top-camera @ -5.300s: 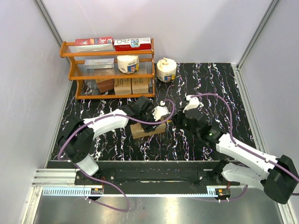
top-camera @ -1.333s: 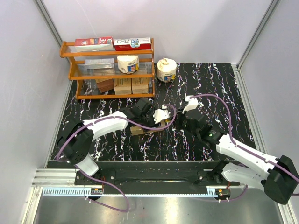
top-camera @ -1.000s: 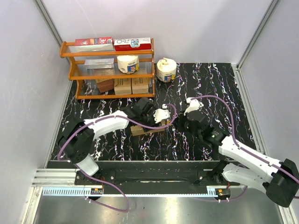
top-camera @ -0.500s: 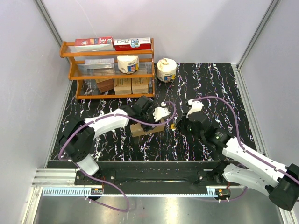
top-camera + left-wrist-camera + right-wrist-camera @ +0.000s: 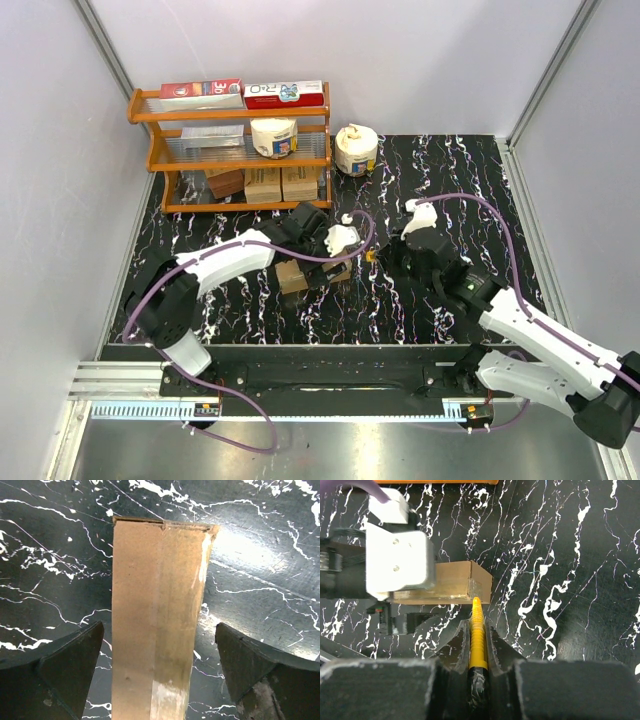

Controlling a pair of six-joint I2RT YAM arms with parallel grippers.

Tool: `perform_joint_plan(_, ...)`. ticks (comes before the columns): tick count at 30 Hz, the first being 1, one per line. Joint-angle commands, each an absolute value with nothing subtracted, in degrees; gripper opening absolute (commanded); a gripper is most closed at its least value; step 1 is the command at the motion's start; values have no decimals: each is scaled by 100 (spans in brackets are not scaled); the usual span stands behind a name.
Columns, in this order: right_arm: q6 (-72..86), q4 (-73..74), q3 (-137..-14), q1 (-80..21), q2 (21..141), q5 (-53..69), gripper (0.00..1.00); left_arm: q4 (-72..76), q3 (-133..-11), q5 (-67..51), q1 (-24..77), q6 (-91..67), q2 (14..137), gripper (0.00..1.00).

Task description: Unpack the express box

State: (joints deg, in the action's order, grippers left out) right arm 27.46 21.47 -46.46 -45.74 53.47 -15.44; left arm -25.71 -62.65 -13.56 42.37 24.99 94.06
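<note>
The express box (image 5: 303, 277), a plain brown carton, lies flat on the black marbled table (image 5: 450, 190). My left gripper (image 5: 318, 266) stands over it. In the left wrist view the express box (image 5: 157, 610) runs up between the spread fingers (image 5: 67, 662), with a gap on each side. My left gripper (image 5: 157, 672) is open. My right gripper (image 5: 477, 630) is shut on a yellow ribbed tool (image 5: 477, 630) with a black handle. Its tip is just short of the near end of the express box (image 5: 452, 580). From above, the tool (image 5: 369, 256) points at the box's right end, ahead of my right gripper (image 5: 385, 258).
An orange wire rack (image 5: 150, 160) at the back left carries red-and-white cartons (image 5: 283, 93), a white roll and small brown boxes (image 5: 264, 183). Another white roll (image 5: 356, 150) stands on the table beside it. Purple cables loop over both arms.
My left gripper's jaws have opened off the express box. My right arm has shifted slightly away from the near edge, still holding the yellow tool near the box's end.
</note>
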Motion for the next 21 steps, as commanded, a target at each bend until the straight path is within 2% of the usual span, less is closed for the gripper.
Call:
perform_joint_plan(1,2724,2153,-4755,-4614,5379,-1582,0,-2408,-6618,-1626,4210,2408,8799,99)
perform_joint_plan(7,2795,2188,-4685,-4614,5493,-1486,0,-2198,-6627,-1442,4201,2268,8079,99)
perform_joint_plan(10,2751,2118,-4588,-4614,5659,-1179,0,-1584,-6408,-382,4192,1900,7614,99)
perform_joint_plan(11,2760,2031,-4553,-4614,5721,-1004,0,-1130,-6233,501,4201,1838,7498,97)
perform_joint_plan(14,2777,1742,-4386,-4614,5923,-643,0,-574,-6056,1839,4192,1530,7129,99)
perform_joint_plan(17,2821,1495,-4324,-4623,6231,-371,0,-754,-6221,2572,4166,1091,7058,99)
perform_joint_plan(21,2830,1301,-4490,-4623,6714,-167,0,-1457,-6494,2357,3965,390,7285,99)
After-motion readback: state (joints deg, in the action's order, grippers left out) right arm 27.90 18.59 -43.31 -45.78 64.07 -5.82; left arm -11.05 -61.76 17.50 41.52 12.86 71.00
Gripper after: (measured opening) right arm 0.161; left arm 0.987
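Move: The express box lies between the left hand's open fingers, its middle level with that hand, about 1 cm to its left and 3 cm below. From there the right-hand brown pack on the rack's bottom shelf is some 20 cm ahead and 4 cm left, and the white roll pack about 28 cm ahead and 8 cm right, both near hand height. From the right hand, holding the yellow cutter, the box's middle is about 4 cm ahead, 13 cm left and 16 cm down. With its fingers already open around the box, the left hand lifts clear, straight up at first, then also forward and left towards the shelf rack, some 19 cm up in all, the wrist swinging counter-clockwise and tipping the fingers up and forward. The right hand keeps the cutter gripped, waits briefly, then sinks about 7 cm and drifts left towards the box's right end, its fingers tipping down. ##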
